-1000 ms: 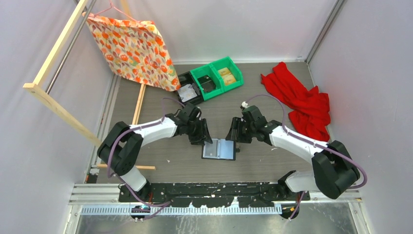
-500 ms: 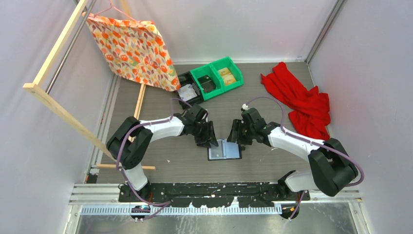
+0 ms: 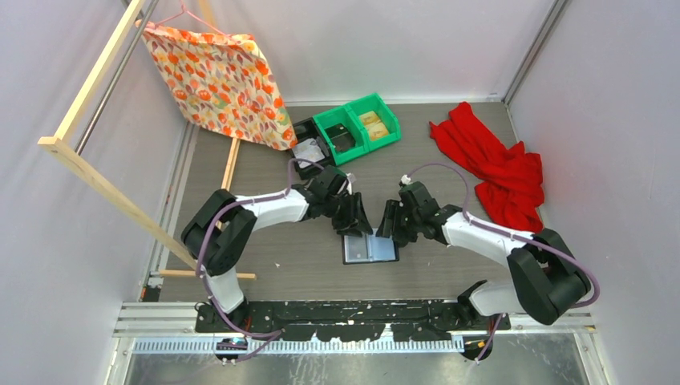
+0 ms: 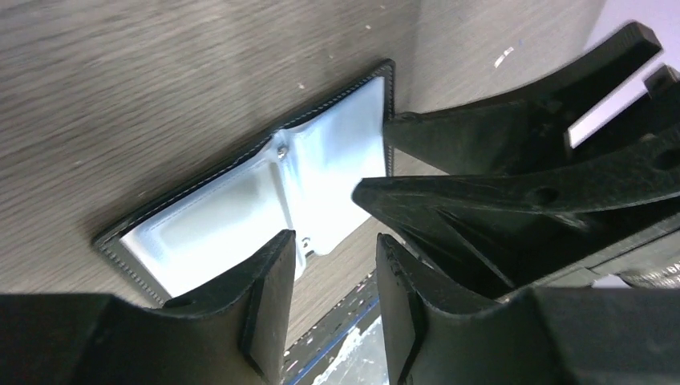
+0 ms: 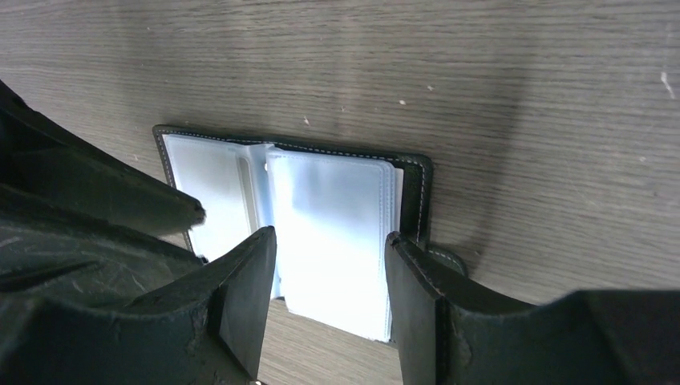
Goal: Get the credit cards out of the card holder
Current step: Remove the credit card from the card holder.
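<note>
The card holder [image 3: 370, 249] lies open on the table, a black wallet with pale glossy sleeves facing up. It also shows in the left wrist view as the card holder [image 4: 265, 188] and in the right wrist view as the card holder [image 5: 321, 204]. The credit cards cannot be told apart from the sleeves. My left gripper [image 3: 354, 222] hovers at the middle of the holder's far edge, and the left gripper [image 4: 333, 241] is open and empty. My right gripper [image 3: 390, 227] is at the far right edge. The right gripper [image 5: 329, 237] is open, straddling the right sleeve with nothing held.
Green bins [image 3: 358, 124] and a black bin [image 3: 307, 147] stand behind the arms. A red cloth [image 3: 497, 164] lies at the back right. An orange patterned bag [image 3: 220, 80] hangs from a wooden frame [image 3: 88, 152] on the left.
My left gripper has moved right to the middle of the card holder's far edge. The holder has shifted slightly right. The right gripper has barely moved.
</note>
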Motion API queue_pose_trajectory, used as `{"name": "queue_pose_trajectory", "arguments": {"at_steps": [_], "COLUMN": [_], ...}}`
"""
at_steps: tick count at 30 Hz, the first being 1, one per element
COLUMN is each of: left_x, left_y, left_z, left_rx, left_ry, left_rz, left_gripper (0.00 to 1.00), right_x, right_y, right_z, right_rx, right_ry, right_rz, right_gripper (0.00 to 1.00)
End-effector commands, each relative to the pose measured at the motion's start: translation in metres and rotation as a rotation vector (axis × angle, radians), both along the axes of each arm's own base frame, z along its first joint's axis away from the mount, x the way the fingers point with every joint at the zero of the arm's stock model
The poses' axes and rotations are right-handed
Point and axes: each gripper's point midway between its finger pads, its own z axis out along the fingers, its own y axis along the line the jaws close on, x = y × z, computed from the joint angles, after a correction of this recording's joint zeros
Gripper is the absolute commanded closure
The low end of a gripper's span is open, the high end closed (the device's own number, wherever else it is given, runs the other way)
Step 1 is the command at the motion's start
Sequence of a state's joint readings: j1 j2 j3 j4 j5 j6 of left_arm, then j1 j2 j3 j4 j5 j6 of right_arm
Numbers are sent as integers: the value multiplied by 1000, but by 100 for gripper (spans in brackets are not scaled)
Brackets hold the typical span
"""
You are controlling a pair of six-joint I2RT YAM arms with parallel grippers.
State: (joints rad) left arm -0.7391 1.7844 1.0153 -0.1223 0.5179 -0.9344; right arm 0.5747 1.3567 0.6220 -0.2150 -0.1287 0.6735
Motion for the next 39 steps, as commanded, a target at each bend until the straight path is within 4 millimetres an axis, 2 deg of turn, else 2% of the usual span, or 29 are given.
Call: {"name": "queue_pose_trajectory", "arguments": {"at_steps": [1, 5, 7, 10, 13, 15, 17, 24, 31, 39], "left_x": [11, 3, -2, -5, -8, -9, -10, -10, -7, -4], "left_y": [22, 43, 50, 57, 54, 53, 53, 40, 29, 15], "left_z": [20, 5, -7, -19, -22, -26, -29, -24, -21, 1], "left_rx": [122, 214, 246, 281, 269, 279, 281, 203, 168, 101], "left_ry": [-105, -69, -47, -36, -21, -8, -1, 0, 4, -37], "left_rz": [52, 81, 81, 84, 65, 51, 45, 21, 2, -21], "left_gripper": [56, 55, 55, 56, 56, 57, 57, 58, 59, 62], "right_x": [5, 9, 11, 12, 12, 12, 11, 7, 1, -2], "right_y": [-7, -14, -16, -14, -13, -14, -15, -18, -21, -19], "right_z": [23, 46, 49, 38, 22, 14, 6, -14, -23, -32], "right_rx": [-2, 3, 2, -13, -34, -48, -65, -95, -93, -86], "right_ry": [-78, -156, -177, -147, -119, -105, -92, -43, -17, 8], "right_rz": [-26, -52, -61, -50, -41, -34, -27, -42, -56, -53], "right_gripper": [43, 43, 43, 45, 59, 66, 69, 78, 78, 78]}}
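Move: Below the left hand, the card holder lies open: its left sleeve is centred about 3 cm back, 2 cm to the left and 4 cm down, its spine 3 cm back and 2 cm right, its right sleeve 3 cm back and 5 cm right. From the right hand that right sleeve is about 2 cm back, 2 cm left and 2 cm down, the spine 2 cm back and 6 cm left, and the black clasp 2 cm back and 3 cm right. Sweeping some 5 cm left over the left sleeve while rolling about 15 degrees, the left hand sinks about 3 cm, then eases 1.5 cm back right with its half-open fingers working at the sleeve's free edge. The right hand hops up over 4 cm, comes down a little lower and 2 cm farther right, and narrows its fingers over the right sleeve's outer edge. ##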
